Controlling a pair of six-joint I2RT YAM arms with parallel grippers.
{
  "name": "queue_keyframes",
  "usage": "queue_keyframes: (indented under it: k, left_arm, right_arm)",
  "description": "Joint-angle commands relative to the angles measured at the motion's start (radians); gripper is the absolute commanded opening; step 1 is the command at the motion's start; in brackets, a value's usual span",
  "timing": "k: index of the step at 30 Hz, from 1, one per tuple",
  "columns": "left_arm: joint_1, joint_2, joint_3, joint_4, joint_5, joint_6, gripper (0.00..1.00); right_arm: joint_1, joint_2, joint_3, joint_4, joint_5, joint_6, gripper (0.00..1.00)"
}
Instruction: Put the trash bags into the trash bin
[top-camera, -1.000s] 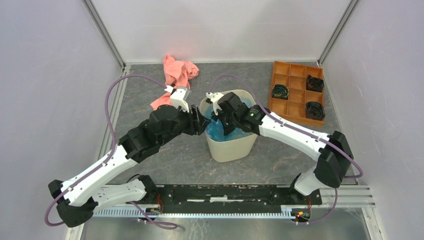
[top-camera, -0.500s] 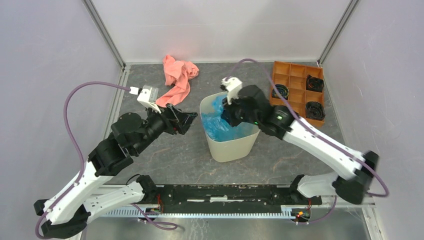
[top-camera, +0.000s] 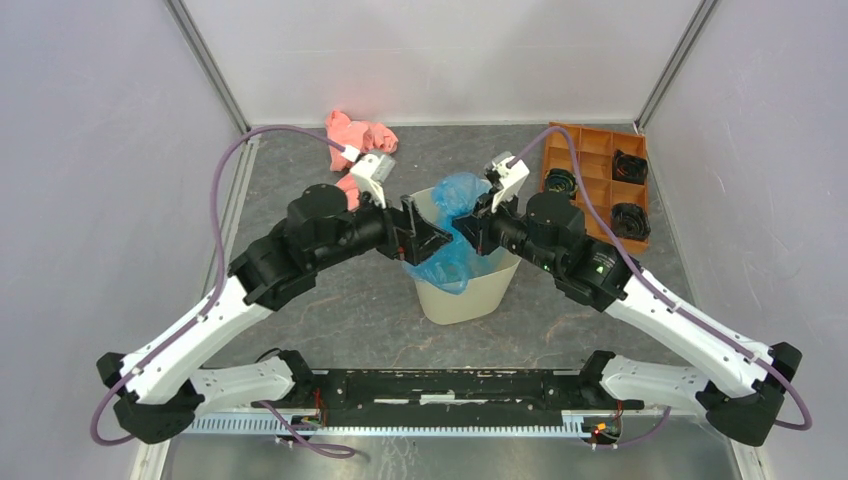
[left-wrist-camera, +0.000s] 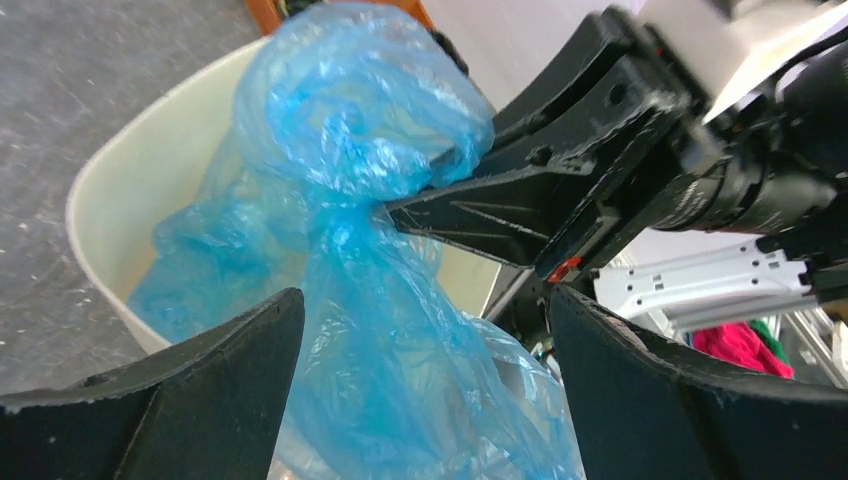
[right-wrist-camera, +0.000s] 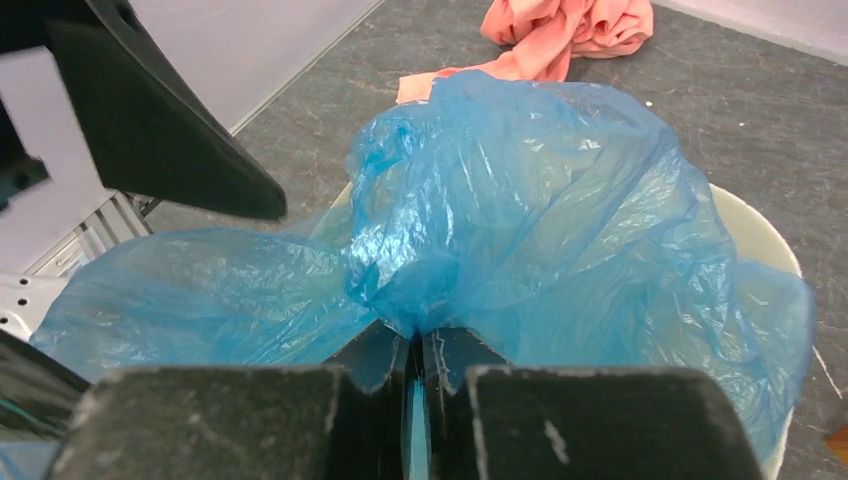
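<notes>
The trash bag is a crinkly translucent blue sheet bunched above the cream trash bin, with its lower part hanging into the bin and over the front-left rim. My right gripper is shut on a pinch of the bag, which is clearly clamped between its tips. My left gripper stands open at the bin's left rim. In its wrist view the hanging bag lies between its wide-apart fingers, and the bin's rim shows behind.
A pink cloth lies crumpled at the back left, just behind the left arm. An orange compartment tray holding black coiled items sits at the back right. Walls enclose the table on three sides.
The right gripper has pulled back and up, lifting the blue bag partly out of the bin. The left gripper has swung back to the bin's rim and opened wide around the hanging plastic.
</notes>
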Motion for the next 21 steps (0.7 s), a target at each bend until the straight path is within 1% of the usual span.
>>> queue_keyframes:
  k: [1,2,3,5,7,9,10,11,13,14,18,20,21]
  left_arm:
    - [0.0,0.047,0.056,-0.033,0.15,0.035,0.97]
    - [0.0,0.059,0.056,-0.048,0.165,0.046,0.97]
    - [0.0,0.073,0.065,-0.064,0.172,0.058,0.93]
    - [0.0,0.101,0.092,-0.11,0.134,0.071,0.8]
    - [0.0,0.122,0.118,-0.142,0.073,0.083,0.64]
    - [0.0,0.124,0.124,-0.137,0.028,0.096,0.5]
    - [0.0,0.116,0.115,-0.115,-0.002,0.101,0.38]
    - [0.0,0.11,0.104,-0.103,-0.014,0.107,0.31]
    - [0.0,0.101,0.088,-0.066,-0.025,0.121,0.11]
    - [0.0,0.094,0.081,-0.045,-0.032,0.124,0.03]
    - [0.0,0.016,-0.008,0.078,-0.124,0.105,0.02]
    - [0.0,-0.054,-0.095,0.183,-0.154,0.078,0.02]
    - [0.0,-0.089,-0.148,0.245,-0.158,0.062,0.02]
  right_arm:
    - [-0.002,-0.042,0.021,0.054,0.06,-0.001,0.11]
    - [-0.004,-0.044,0.022,0.054,0.061,-0.005,0.13]
    - [-0.004,-0.044,0.024,0.053,0.058,-0.008,0.13]
    - [-0.003,-0.043,0.032,0.045,0.057,-0.015,0.14]
    - [-0.003,-0.044,0.039,0.038,0.058,-0.02,0.17]
    - [-0.004,-0.054,0.038,0.027,0.066,-0.023,0.21]
    - [-0.004,-0.061,0.035,0.024,0.075,-0.023,0.23]
    - [-0.003,-0.067,0.035,0.018,0.08,-0.023,0.26]
    - [-0.003,-0.08,0.042,0.003,0.084,-0.027,0.34]
    - [-0.003,-0.085,0.055,-0.019,0.086,-0.03,0.41]
    - [-0.003,-0.094,0.134,-0.166,0.108,-0.037,0.73]
    - [-0.003,-0.106,0.169,-0.239,0.135,-0.036,0.85]
    - [-0.003,-0.114,0.176,-0.255,0.149,-0.03,0.89]
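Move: The trash bag hangs bunched in the right hand's nearly shut fingers. Its middle lies about 4 cm to the right of the open left hand, 1 cm ahead and some 5 cm lower; the right fingertips are roughly 8 cm right of the left hand, level ahead and 4 cm down. From the right hand the bag's middle is about 4 cm left, level ahead, 1 cm lower. The trash bin stands beneath, its middle 2 cm ahead, 7 cm right and 24 cm below the left hand. The left fingers shut on the near left part of the bag and pinch it: the hand first dips about 3.5 cm and eases 2 cm right, closing, then comes forward and slightly up and left with its grip kept. The right hand opens wide and lets go of its bunch, drawing about 3 cm to the right and 3 cm up. ##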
